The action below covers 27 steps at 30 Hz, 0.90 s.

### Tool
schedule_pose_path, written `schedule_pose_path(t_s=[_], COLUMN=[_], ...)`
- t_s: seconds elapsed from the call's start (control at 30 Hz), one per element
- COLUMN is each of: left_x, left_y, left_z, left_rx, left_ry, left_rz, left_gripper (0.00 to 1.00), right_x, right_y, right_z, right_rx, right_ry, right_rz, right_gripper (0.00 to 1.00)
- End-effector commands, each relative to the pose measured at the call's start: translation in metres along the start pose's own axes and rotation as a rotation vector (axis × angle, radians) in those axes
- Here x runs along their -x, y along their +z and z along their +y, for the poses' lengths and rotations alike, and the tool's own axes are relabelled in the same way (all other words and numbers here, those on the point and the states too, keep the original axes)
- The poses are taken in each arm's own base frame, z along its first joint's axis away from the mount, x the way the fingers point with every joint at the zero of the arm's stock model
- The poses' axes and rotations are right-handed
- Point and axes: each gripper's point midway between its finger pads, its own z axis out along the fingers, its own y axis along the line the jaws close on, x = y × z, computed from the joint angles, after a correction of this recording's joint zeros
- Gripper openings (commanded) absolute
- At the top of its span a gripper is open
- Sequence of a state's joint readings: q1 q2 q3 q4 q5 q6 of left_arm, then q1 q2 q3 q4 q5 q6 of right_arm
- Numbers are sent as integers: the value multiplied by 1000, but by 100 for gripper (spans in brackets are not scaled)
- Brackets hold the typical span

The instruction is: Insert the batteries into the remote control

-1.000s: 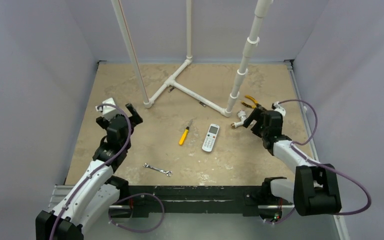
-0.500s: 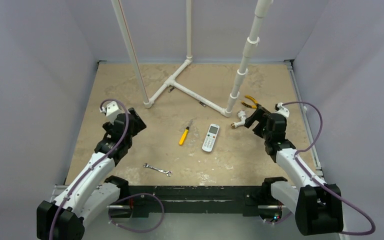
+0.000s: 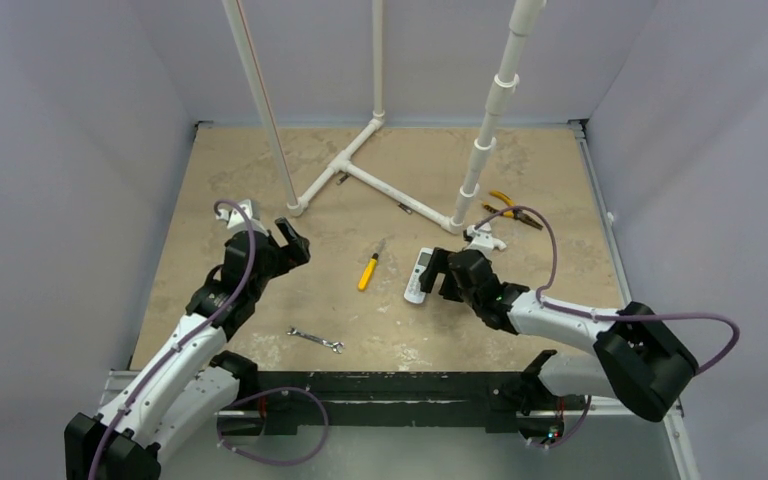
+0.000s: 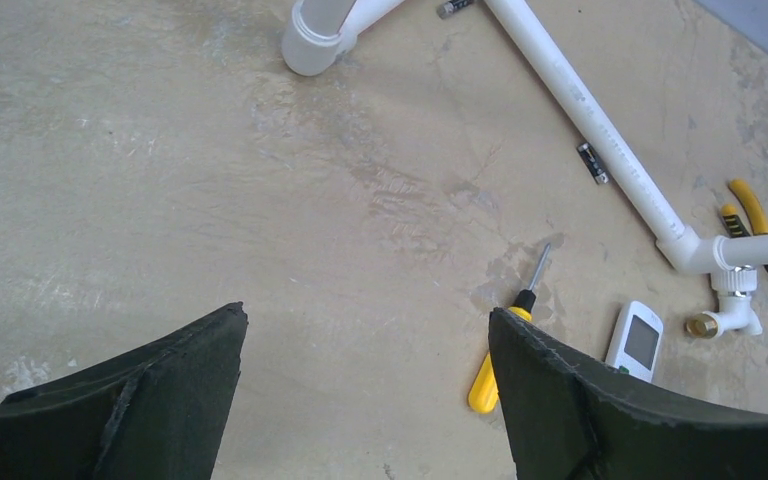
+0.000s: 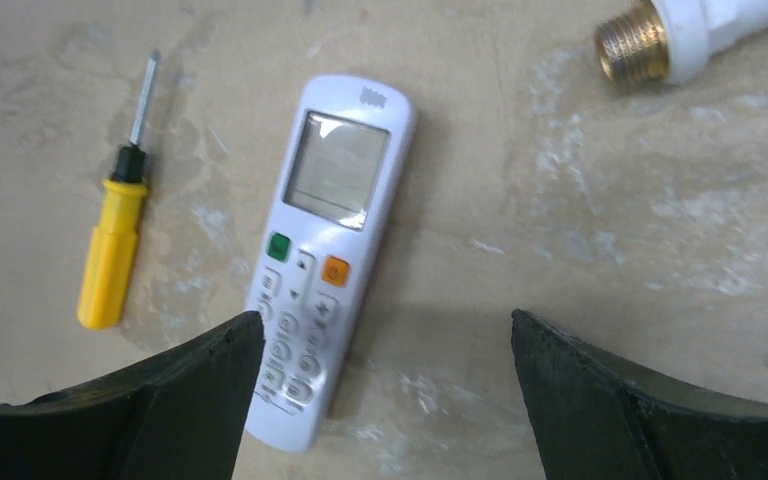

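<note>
The white remote control (image 3: pixel 417 278) lies face up mid-table, display end away from the arms. My right gripper (image 3: pixel 439 274) hovers open just above and to the right of it. In the right wrist view the remote control (image 5: pixel 332 240) runs under the left finger (image 5: pixel 200 390), and bare table lies between the fingertips of the right gripper (image 5: pixel 385 320). Two small dark batteries (image 3: pixel 404 208) (image 3: pixel 341 178) lie beside the white pipe; both show in the left wrist view. My left gripper (image 3: pixel 293 242) is open over bare table left of centre, left gripper (image 4: pixel 365 318) empty.
A yellow-handled screwdriver (image 3: pixel 369 270) lies just left of the remote. A small wrench (image 3: pixel 316 340) lies near the front edge. A white PVC pipe frame (image 3: pixel 380 180) stands at the back, with yellow pliers (image 3: pixel 505 205) and a brass-threaded fitting (image 3: pixel 482 238) at its right foot.
My right arm has swung left from beside the brass fitting to just over the remote. The left arm has moved right, its jaws narrowing slightly.
</note>
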<state>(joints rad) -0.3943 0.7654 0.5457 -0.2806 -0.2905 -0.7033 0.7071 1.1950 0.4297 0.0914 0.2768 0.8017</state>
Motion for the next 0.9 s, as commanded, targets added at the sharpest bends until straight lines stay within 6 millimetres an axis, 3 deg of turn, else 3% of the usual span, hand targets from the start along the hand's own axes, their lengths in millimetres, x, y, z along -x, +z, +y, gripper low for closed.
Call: schedule_pose_path(t_s=[0.0,0.13,0.23,0.3,0.7,0.87], left_x=[-2,-3,-2,-1,-5,-6], left_y=[-1,0,0,-1,1,2], left_z=[-13,-18,-19,-20,-19,-19], left_rx=[-70,-92,-94,-97,-92,-91], left_ry=[32,27,29,29,26,27], left_rz=[16,21,20,19,37,39], left_gripper=[88,87,87,87,87,86], right_x=[-3,-11,-18,-25,-64,-83], right_y=[14,25,31,32,32,35], right_z=[13,23,25,21,-1,-9], right_rx=[7,8,-2,-32,-179,-288], right_ry=[65,51,52,53,-88,-242], right_rz=[-20,13,34,57,155,203], right_gripper=[90,85,74,66,39,35])
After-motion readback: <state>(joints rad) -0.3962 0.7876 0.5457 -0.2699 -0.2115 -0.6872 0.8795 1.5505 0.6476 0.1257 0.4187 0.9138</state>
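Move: The remote control's middle lies close to the open right hand: about 4 cm to its left, 2 cm ahead and 3 cm lower, long side running roughly forward. Beyond it the screwdriver lies some 14 cm left and 4 cm ahead of the hand; the white tap sits about 10 cm ahead and 10 cm to the right. From the left hand the remote control is roughly 26 cm to the right, 2 cm back and 13 cm below. The right fingers come down astride the remote control and pinch it by its long edges at the keypad, closing from wide open to about a third. The hand travels some 7 cm left towards the screwdriver, nearly pausing midway, while sinking about 2 cm; its attitude hardly changes. ##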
